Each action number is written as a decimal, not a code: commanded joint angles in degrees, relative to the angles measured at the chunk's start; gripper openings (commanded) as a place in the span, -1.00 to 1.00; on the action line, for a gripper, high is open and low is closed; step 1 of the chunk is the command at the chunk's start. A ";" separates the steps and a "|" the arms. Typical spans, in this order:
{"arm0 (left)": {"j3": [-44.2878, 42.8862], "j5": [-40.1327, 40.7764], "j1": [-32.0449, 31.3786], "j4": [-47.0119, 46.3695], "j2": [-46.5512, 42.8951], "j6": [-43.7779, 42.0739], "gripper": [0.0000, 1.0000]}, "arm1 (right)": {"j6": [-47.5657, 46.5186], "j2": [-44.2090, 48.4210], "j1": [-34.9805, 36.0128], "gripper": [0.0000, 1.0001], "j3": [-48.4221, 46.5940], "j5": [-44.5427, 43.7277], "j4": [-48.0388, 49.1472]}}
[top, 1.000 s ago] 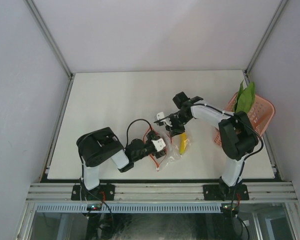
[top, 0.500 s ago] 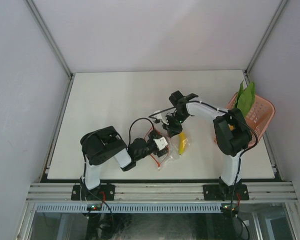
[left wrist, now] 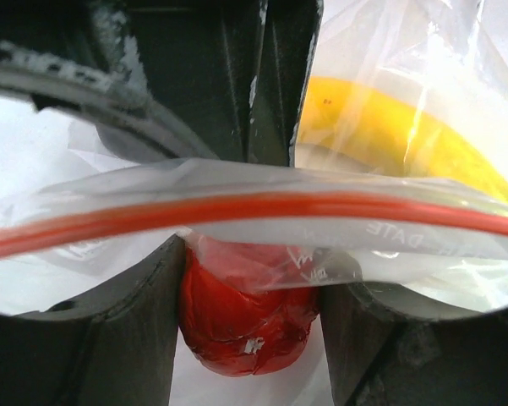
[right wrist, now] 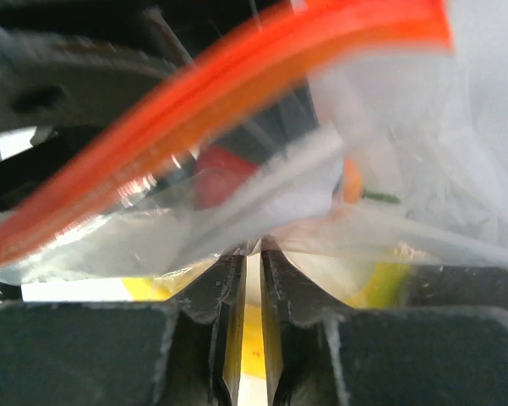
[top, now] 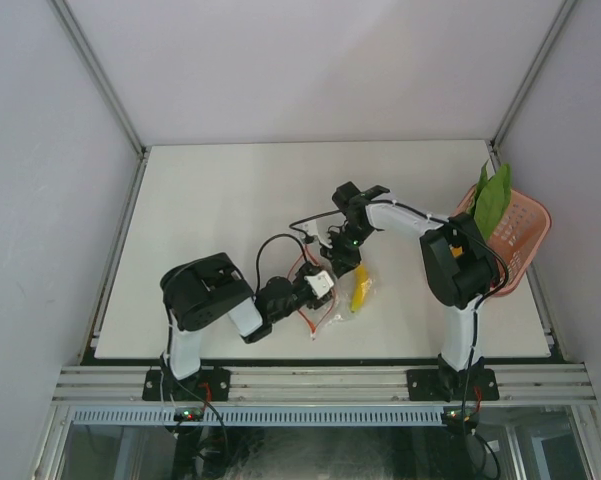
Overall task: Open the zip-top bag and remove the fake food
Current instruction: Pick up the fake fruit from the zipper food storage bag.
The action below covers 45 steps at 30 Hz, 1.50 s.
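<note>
The zip-top bag lies near the table's front middle, clear, with its red-orange zipper strip stretched across the left wrist view. My left gripper reaches in under that strip, its fingers pressed on both sides of a red round fruit wrapped in plastic film. A yellow banana lies in the bag beyond it. My right gripper pinches a fold of the bag at its tips, jaws almost together. Red fruit and banana show through the plastic.
A pink lattice basket stands at the table's right edge with a long green leafy vegetable sticking up from it. The right arm's elbow rises just left of the basket. The table's front edge is close below the bag.
My right gripper has moved only slightly, still holding the bag. My left gripper has advanced a little and narrowed its jaws onto the red fruit.
</note>
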<state>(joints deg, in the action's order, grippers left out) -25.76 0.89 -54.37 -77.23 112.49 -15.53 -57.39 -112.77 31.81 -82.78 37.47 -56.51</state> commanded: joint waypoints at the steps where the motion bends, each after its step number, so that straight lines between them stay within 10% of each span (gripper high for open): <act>1: 3.80 2.54 -0.21 -3.02 -4.17 2.57 -0.10 | 4.52 -0.31 -1.20 -0.79 -1.63 -0.13 1.13; 23: 22.04 10.41 0.15 0.23 -27.32 36.98 -0.45 | 7.21 1.33 -2.45 -0.78 -0.47 -3.71 4.21; 45: 18.68 1.48 12.42 66.75 -81.96 66.39 -0.51 | 7.24 10.54 -3.09 -0.76 0.96 3.11 4.91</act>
<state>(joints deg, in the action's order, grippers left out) -3.40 4.12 -43.42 -20.53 36.47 46.28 -50.98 -106.94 29.12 -82.02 37.15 -52.90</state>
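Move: My left hand, reaching into the bag, already grips the red fruit. Its way out is the open zip mouth, about 5 cm to its left and 3 cm back, roughly at hand height. The banana lies some 7 cm to the hand's right and 3 cm back, and the black fruit about 6 cm ahead and 4 cm right, both slightly lower. From my right hand, the red fruit is about 4 cm left and 1 cm back. I draw the red fruit out through the zip mouth with my left hand, about 14 cm left and 7 cm back while climbing some 7 cm, fingers keeping their grip as the wrist rolls some 65 degrees counter-clockwise seen from behind the hand. My right hand, fingers still shut, shifts about 2.5 cm forward and slightly right, then rises about 4 cm over the bag. ##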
